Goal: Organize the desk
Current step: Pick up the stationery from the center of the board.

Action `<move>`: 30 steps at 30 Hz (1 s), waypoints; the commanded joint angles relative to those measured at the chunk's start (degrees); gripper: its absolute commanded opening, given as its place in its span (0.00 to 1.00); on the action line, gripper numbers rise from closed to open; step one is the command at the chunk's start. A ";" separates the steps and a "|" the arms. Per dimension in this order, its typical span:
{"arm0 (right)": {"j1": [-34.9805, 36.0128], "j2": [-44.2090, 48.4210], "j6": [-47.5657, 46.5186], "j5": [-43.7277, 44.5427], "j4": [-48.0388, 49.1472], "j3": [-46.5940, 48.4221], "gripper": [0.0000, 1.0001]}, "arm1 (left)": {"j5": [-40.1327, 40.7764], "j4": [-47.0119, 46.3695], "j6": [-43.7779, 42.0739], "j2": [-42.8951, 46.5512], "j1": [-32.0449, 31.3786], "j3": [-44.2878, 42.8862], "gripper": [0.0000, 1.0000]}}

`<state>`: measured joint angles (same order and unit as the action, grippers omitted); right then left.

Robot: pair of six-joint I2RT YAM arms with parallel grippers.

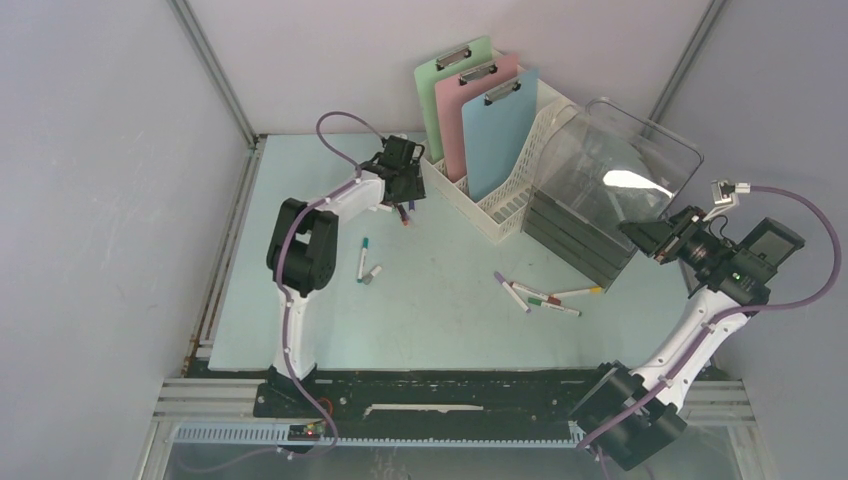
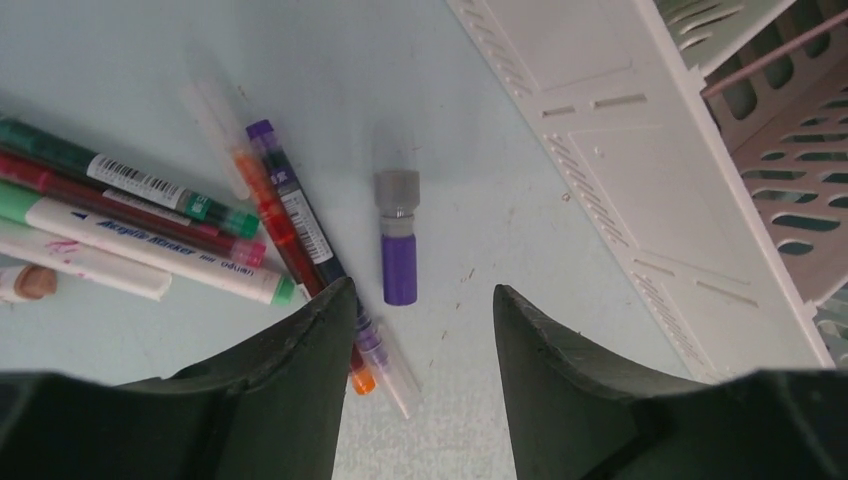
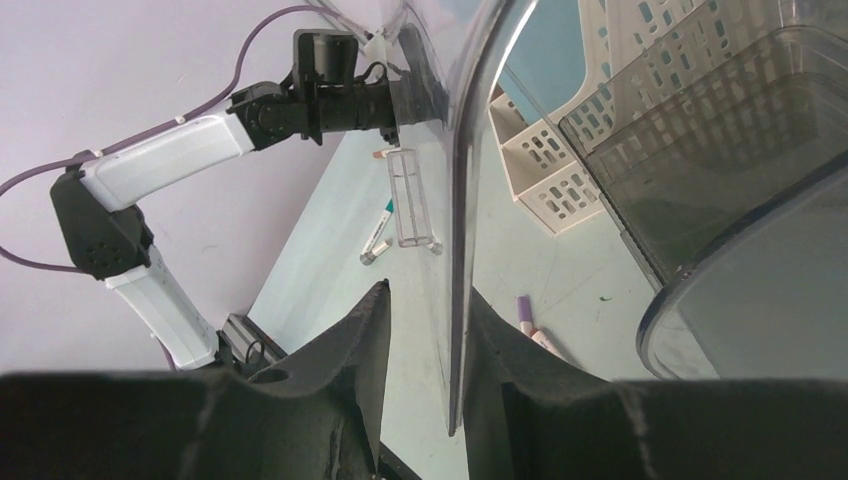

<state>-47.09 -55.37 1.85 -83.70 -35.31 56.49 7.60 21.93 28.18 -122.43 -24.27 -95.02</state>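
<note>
The pale mint desk (image 1: 440, 320) carries loose markers. My left gripper (image 1: 405, 195) hangs low at the far side beside the white file rack (image 1: 500, 190). In the left wrist view it (image 2: 420, 290) is open over bare desk. A short purple marker with a grey end (image 2: 398, 250) lies just ahead of the gap. A purple pen (image 2: 295, 210) and an orange pen (image 2: 265, 200) run under the left finger. My right gripper (image 1: 640, 235) is shut on the raised clear lid (image 1: 610, 160) of the dark organizer box (image 1: 580, 235). The lid's edge (image 3: 460, 200) runs between the fingers of this gripper (image 3: 428, 290).
Green (image 1: 450, 90), pink (image 1: 480, 110) and blue (image 1: 500, 130) clipboards stand in the rack. A bunch of markers (image 2: 150, 230) lies left of my left gripper. A teal marker (image 1: 362, 258) and several more markers (image 1: 540, 295) lie mid-desk. Walls close in at the back and sides.
</note>
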 commanded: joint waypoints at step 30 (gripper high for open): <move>1.25 1.12 0.28 -3.48 0.21 0.25 0.37 | -5.08 21.86 -1.27 -15.54 2.04 -23.57 0.39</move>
<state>-46.28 -55.66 1.80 -83.74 -35.33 56.49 2.72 40.03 28.32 -137.12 -22.41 -116.18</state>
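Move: The purple marker with the grey cap lies about 3 cm ahead of the left gripper and 5 cm below it, practically in line with the gap. The red-and-purple pen pair is some 3 cm to the marker's left, and the pile of other markers about 11 cm left of it. The file rack's near wall is centred roughly 12 cm to its right. From the right hand, the marker lies some 28 cm ahead, 40 cm left and 30 cm below. Lower the left gripper about 4 cm, easing some 1 cm forward early on, down to the purple marker beside the pen pair. Tip the fingers about 10 degrees more steeply down as you sink, and draw them from well open to a narrower gap around the marker's purple part, without clamping; then hold there. ##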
